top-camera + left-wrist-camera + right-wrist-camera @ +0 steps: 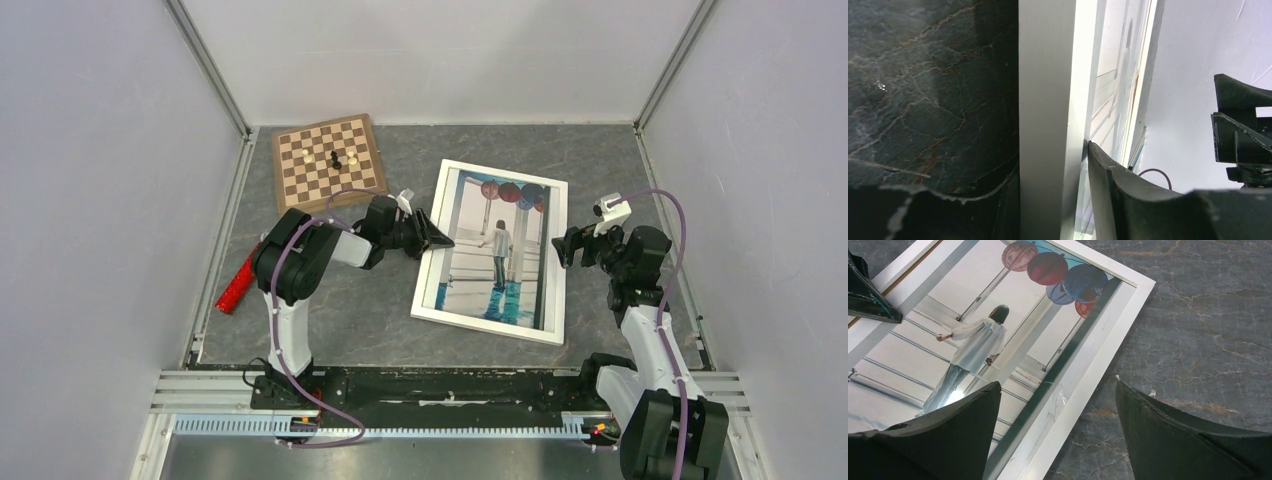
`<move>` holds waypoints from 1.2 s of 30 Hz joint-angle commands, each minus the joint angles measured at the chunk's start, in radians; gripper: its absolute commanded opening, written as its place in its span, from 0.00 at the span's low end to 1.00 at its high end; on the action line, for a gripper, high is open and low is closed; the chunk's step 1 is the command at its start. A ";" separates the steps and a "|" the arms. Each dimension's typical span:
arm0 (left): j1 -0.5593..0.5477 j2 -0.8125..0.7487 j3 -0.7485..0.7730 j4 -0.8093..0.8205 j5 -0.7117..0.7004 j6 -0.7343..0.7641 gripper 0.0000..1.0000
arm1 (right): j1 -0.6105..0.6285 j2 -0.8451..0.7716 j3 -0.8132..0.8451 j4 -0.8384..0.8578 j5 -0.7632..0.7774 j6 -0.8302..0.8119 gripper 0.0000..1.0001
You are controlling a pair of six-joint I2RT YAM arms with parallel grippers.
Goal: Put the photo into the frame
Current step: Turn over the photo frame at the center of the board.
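Observation:
The white frame point(488, 326) lies in the middle of the table, its left side held slightly raised, with the photo point(497, 250) inside it, picture side up, lanterns at the far end. My left gripper point(441, 241) sits at the frame's left bar point(1043, 100), one finger outside and one finger point(1108, 190) over the photo's edge point(1118, 75). No gap shows beside the bar; the jaws are closed on it. My right gripper point(566, 246) hovers open over the frame's right bar point(1098, 365), holding nothing point(1058, 385). The photo point(978, 335) fills that view's left half.
A checkered chessboard point(328, 160) with several small pieces lies at the back left. A red block point(238, 282) rests by the left rail. White walls enclose the dark marbled table point(600, 170) on three sides.

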 commanded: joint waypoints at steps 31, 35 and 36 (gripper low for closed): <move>-0.005 -0.270 0.016 -0.566 -0.415 0.230 0.83 | 0.003 0.008 0.012 -0.031 0.073 -0.064 0.87; -0.007 -0.346 0.032 -0.613 -0.439 0.288 0.83 | 0.003 0.028 0.027 -0.053 0.135 -0.070 0.88; -0.007 -0.361 0.042 -0.631 -0.449 0.309 0.83 | 0.004 0.035 0.031 -0.058 0.153 -0.071 0.88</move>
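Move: The left hand still has the photo frame's left bar between its half-open fingers, right at the hand point. The frame's middle lies about 15 cm to the right and 2 cm back of this hand, about 1 cm lower. The chessboard is some 28 cm left and 20 cm farther out. From the waiting right hand, the frame's middle is roughly 16 cm left, level fore and aft, and 12 cm below. Letting go of the frame's left bar, the left fingers open from about half to wide while the hand lifts some 1.5 cm. It then backs off leftward about 6 cm, away from the bar, rolling its left side up by some 25 degrees. Late on, the empty, open right hand starts easing down and to the right. ##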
